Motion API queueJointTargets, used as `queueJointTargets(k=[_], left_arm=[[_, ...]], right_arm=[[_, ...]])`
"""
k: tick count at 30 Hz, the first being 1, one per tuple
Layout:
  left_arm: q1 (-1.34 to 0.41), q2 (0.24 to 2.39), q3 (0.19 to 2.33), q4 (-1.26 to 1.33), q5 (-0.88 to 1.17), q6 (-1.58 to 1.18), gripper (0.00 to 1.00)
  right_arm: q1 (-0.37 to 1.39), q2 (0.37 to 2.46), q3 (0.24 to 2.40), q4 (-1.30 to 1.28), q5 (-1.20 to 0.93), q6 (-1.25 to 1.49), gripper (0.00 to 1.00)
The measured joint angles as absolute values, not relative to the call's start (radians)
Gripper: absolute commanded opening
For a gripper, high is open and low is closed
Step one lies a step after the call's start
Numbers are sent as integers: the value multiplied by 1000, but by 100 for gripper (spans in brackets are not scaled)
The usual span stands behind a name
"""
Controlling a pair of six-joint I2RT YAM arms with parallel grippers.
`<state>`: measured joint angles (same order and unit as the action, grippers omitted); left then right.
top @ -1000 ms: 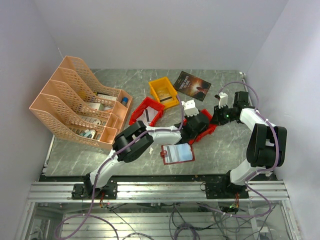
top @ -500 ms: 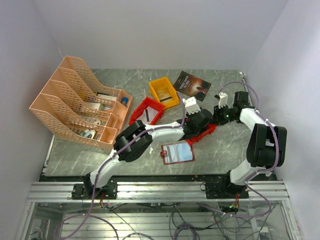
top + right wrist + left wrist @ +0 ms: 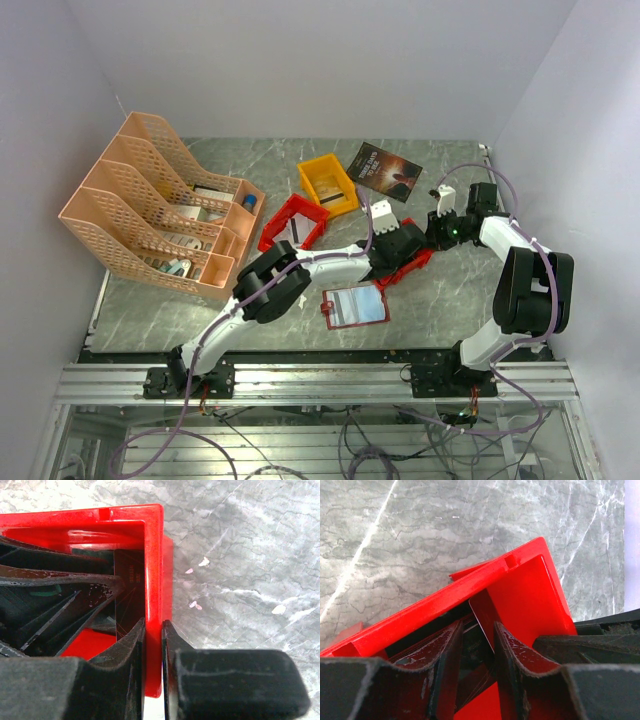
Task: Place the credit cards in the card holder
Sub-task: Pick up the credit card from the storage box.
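A dark credit card (image 3: 476, 652) stands on edge inside a red bin (image 3: 520, 595), leaning at its wall. My left gripper (image 3: 476, 627) reaches into that bin, open, its fingers on either side of the card with a gap left. In the top view the left gripper (image 3: 398, 245) is over the red bin (image 3: 418, 262). My right gripper (image 3: 153, 625) is shut on the bin's side wall (image 3: 153, 555), and the same dark card (image 3: 130, 595) shows just inside it. The card holder (image 3: 355, 305) lies open near the front, pale pockets up.
A second red bin (image 3: 295, 220) and a yellow bin (image 3: 328, 183) sit behind the left arm. A dark booklet (image 3: 385, 170) lies at the back. An orange file rack (image 3: 160, 205) fills the left side.
My left gripper has moved a little lower into the red bin. The right arm keeps its hold and has not moved.
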<state>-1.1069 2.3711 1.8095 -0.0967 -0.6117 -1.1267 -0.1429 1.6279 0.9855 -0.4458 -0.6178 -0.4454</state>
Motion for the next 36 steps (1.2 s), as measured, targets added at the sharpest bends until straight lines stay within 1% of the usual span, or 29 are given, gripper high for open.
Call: queueJointTargets(k=[5, 8, 9, 15, 16, 23, 36], left_arm=[[-1107, 2387, 1827, -104, -600, -1137, 42], [-1107, 2404, 1850, -109, -597, -1140, 40], [-1107, 2413, 1864, -110, -596, -1141, 37], [-1105, 2456, 1919, -107, -586, -1144, 11], [-1103, 2456, 1920, -108, -583, -1143, 8], [-1102, 2444, 1904, -86, -581, -1116, 7], [-1101, 2185, 1622, 74, -552, -998, 7]], right_arm=[[-143, 1628, 986, -446, -618, -445, 0], [-143, 1628, 986, -446, -618, -445, 0], [-143, 1628, 986, -446, -618, -445, 0], [-143, 1628, 986, -446, -617, -445, 0], [-143, 1628, 986, -446, -617, -445, 0], [-148, 1628, 986, -445, -612, -444, 0], [-181, 1618, 986, -429, -573, -414, 0]])
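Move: The credit card to take stands on edge in the red storage box, about 2 cm to the left hand's right, 1 cm ahead, its middle some 3 cm below the fingertips. The box's middle is roughly 3 cm back and 1 cm left of this hand, 3 cm down; the open card holder lies about 15 cm back, 13 cm left. From the right gripper, closed on the box's right wall, the card is some 3 cm left. Slide the left gripper about 2 cm to the right and a touch lower, part-open fingers astride the card, then shut them to pinch it. Draw the card up some 6 cm, veering left and slightly back. Keep the right gripper's pinch on the box wall, letting that hand go nearly 2 cm right late in the lift. ##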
